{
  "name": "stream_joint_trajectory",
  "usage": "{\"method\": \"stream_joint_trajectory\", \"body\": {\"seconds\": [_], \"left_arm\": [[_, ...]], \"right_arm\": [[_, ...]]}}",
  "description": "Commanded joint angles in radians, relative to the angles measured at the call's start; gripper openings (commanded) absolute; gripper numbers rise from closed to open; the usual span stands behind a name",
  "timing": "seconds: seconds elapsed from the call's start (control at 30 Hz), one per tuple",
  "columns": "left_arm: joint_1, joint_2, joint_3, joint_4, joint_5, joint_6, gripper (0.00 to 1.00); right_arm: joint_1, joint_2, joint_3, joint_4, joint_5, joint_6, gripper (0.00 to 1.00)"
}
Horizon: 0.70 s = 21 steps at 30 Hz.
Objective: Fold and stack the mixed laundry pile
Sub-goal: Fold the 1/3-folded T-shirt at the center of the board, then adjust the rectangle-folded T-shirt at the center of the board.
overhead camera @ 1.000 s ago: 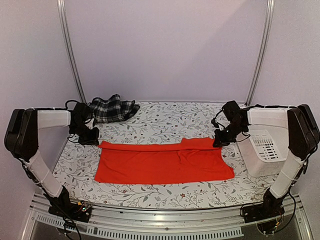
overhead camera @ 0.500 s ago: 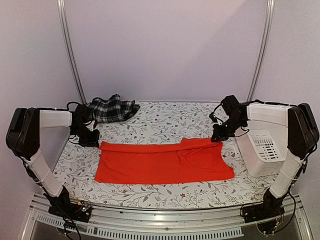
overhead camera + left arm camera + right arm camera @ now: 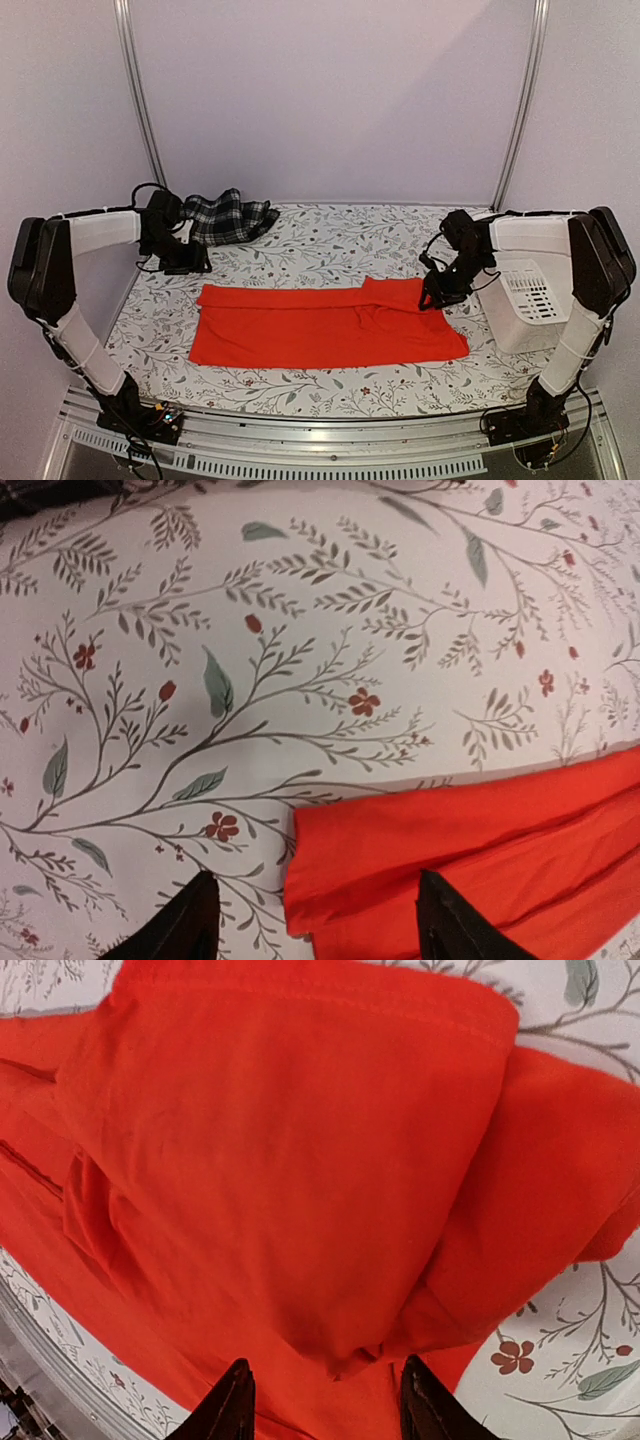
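Observation:
The red shirt (image 3: 325,325) lies folded into a long flat band across the middle of the floral table cover (image 3: 330,240). The plaid garment (image 3: 228,216) sits crumpled at the back left. My left gripper (image 3: 188,262) hovers just beyond the shirt's far left corner. In the left wrist view it (image 3: 318,925) is open, with that corner of the red shirt (image 3: 480,840) lying loose between the fingers. My right gripper (image 3: 433,297) is over the shirt's far right corner. It (image 3: 330,1405) is open above the bunched sleeve of the red shirt (image 3: 300,1160).
A white plastic basket (image 3: 530,300) stands at the right edge, close beside my right arm. Metal frame posts (image 3: 140,100) rise at the back corners. A strip of plaid (image 3: 40,492) shows at the top left of the left wrist view.
Both grippers have opened and let go of the shirt's far edge. The left one has drawn back a little toward the plaid garment; the right one has shifted slightly nearer.

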Motion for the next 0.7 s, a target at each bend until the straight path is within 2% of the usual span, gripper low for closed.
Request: {"method": "stream_joint_trajectory", "body": {"seconds": [0.0, 0.13, 0.23, 0.43, 0.67], "left_arm": [[-0.074, -0.086, 0.099, 0.070, 0.056, 0.025, 0.69], [-0.141, -0.048, 0.184, 0.087, 0.081, 0.010, 0.69], [-0.198, -0.017, 0.196, 0.148, 0.155, -0.013, 0.68], [-0.305, 0.092, 0.272, 0.137, 0.123, -0.029, 0.66], [-0.352, 0.129, 0.298, 0.132, 0.103, -0.041, 0.66]], "right_arm": [[-0.029, -0.040, 0.128, 0.020, -0.037, 0.037, 0.49], [-0.059, 0.044, 0.266, 0.010, -0.054, 0.052, 0.46], [-0.071, 0.128, 0.336, -0.005, -0.046, 0.042, 0.45], [-0.083, 0.233, 0.369, 0.004, -0.033, 0.027, 0.42], [-0.083, 0.311, 0.373, 0.011, 0.010, 0.024, 0.46]]}}
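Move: Some 31 cm right of the left hand, about 3 cm back and 5 cm below, lies the middle of the red T-shirt's far edge. The shirt's far left corner is 3 cm behind that hand and 1 cm left; the plaid pile 20 cm ahead, 7 cm right. The right hand is low over the cloth, the shirt's far right corner 9 cm ahead, 2 cm right; the white basket stands level, 27 cm right. Swinging right in an arc about 18 cm across, the left hand leaves the shirt's far left corner towards the middle of the far edge, rising about 10 cm then sinking some 4, turning clockwise roughly 20 degrees. The right hand hops forward to the far right corner, up and back down to about its starting height. Both grippers stay open; no grasp yet. ##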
